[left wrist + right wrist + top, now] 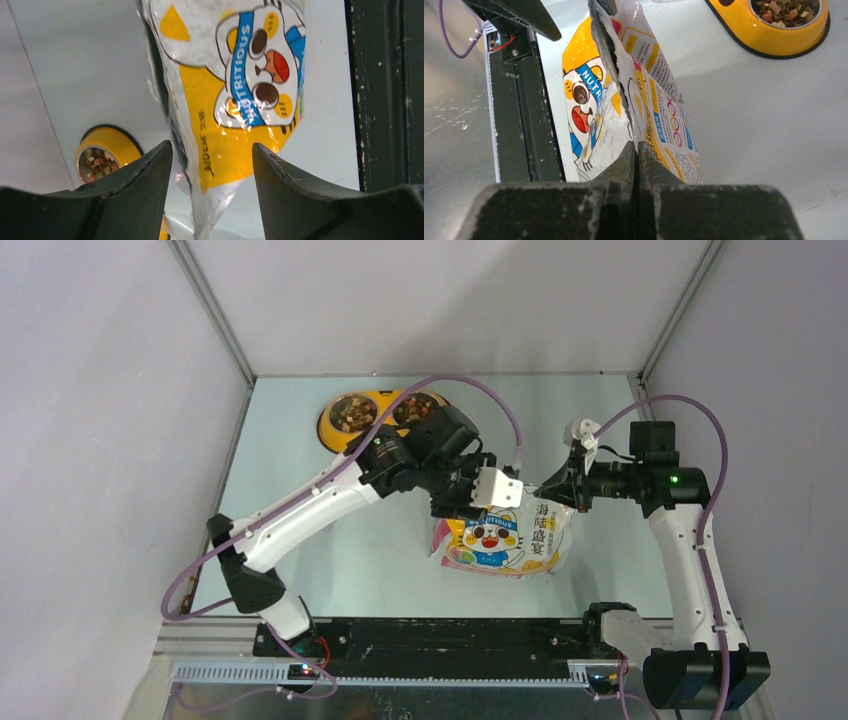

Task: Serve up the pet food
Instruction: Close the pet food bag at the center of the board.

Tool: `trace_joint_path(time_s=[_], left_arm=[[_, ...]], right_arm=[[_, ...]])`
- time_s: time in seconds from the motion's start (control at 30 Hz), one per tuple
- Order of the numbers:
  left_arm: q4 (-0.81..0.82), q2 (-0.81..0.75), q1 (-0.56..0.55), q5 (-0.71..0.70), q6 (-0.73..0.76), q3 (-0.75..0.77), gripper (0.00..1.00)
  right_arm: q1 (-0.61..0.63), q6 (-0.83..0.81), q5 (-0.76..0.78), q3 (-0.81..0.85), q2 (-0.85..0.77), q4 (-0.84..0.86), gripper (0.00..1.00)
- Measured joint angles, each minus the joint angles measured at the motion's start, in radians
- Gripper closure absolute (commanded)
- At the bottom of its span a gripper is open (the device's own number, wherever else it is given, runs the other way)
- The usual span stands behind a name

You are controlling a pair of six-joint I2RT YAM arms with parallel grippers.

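Note:
The glossy yellow-white bag with a cartoon cat stands near the table's middle. My right gripper is shut on its top right edge; in the right wrist view the fingers pinch the bag. My left gripper is at the bag's top left. In the left wrist view it is open, and the bag's corner hangs between the fingers without being pinched. Pet food fills both bowls of the yellow feeder, and the kibble also shows in the right wrist view.
The yellow feeder sits at the back of the table, behind the left arm. A black base rail runs along the near edge, close to the bag's bottom. Grey walls enclose the table on both sides.

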Motion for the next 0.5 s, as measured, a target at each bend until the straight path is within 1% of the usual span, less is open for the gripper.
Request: trace_joint_path(time_s=[0.1, 0.17, 0.2, 0.23, 0.27, 0.3, 0.33, 0.37, 0.43, 0.5], left_arm=[[0.019, 0.038, -0.010, 0.014, -0.008, 0.044, 0.37], [0.032, 0.063, -0.017, 0.014, -0.010, 0.068, 0.44], [0.040, 0.072, -0.021, 0.014, -0.015, 0.073, 0.50], [0.046, 0.082, -0.027, 0.014, -0.015, 0.078, 0.53], [0.050, 0.092, -0.032, 0.013, -0.017, 0.079, 0.60], [0.053, 0.100, -0.035, 0.013, -0.017, 0.079, 0.64], [0.054, 0.106, -0.038, 0.011, -0.019, 0.079, 0.72], [0.058, 0.113, -0.040, 0.010, -0.017, 0.079, 0.76], [0.066, 0.120, -0.040, 0.007, -0.019, 0.079, 0.94], [0.075, 0.121, -0.040, -0.001, -0.021, 0.079, 0.99]], right_arm=[[0.000, 0.006, 0.000, 0.000, 0.000, 0.001, 1.00], [0.000, 0.008, 0.000, 0.000, 0.000, 0.001, 1.00], [0.000, 0.008, 0.000, 0.000, 0.000, 0.001, 1.00], [0.000, 0.008, 0.000, 0.000, 0.000, 0.001, 1.00], [0.000, 0.008, 0.000, 0.000, 0.000, 0.001, 1.00], [0.000, 0.008, 0.000, 0.000, 0.000, 0.000, 1.00], [0.000, 0.008, 0.001, 0.000, 0.000, 0.000, 1.00], [0.000, 0.008, 0.001, 0.000, 0.000, -0.001, 1.00], [0.000, 0.007, 0.000, 0.000, 0.000, -0.004, 1.00], [0.000, 0.007, 0.000, 0.000, 0.000, -0.007, 1.00]])
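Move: The next stretch of the pet food bag's rim to grip lies about 5 cm to the left hand's right, 1 cm ahead and 1 cm below. The right hand's grip is some 12 cm to the left hand's right and 1 cm ahead, level in height. The bag's body sits about 11 cm below the left hand, 4 cm right and 3 cm back; the yellow bowl tray is roughly 22 cm ahead, 19 cm left and 20 cm down. From the right hand, that rim stretch lies about 7 cm left, level front to back and 1 cm lower. The left hand's fingertips come to pinch the bag's top rim: open and straddling it, the hand slides right along the rim towards the right hand, about 4.5 cm, slowing and dipping a little as the fingers shut almost fully on the film. Its wrist hardly turns. The right hand stays put, still pinching the rim farther right. ##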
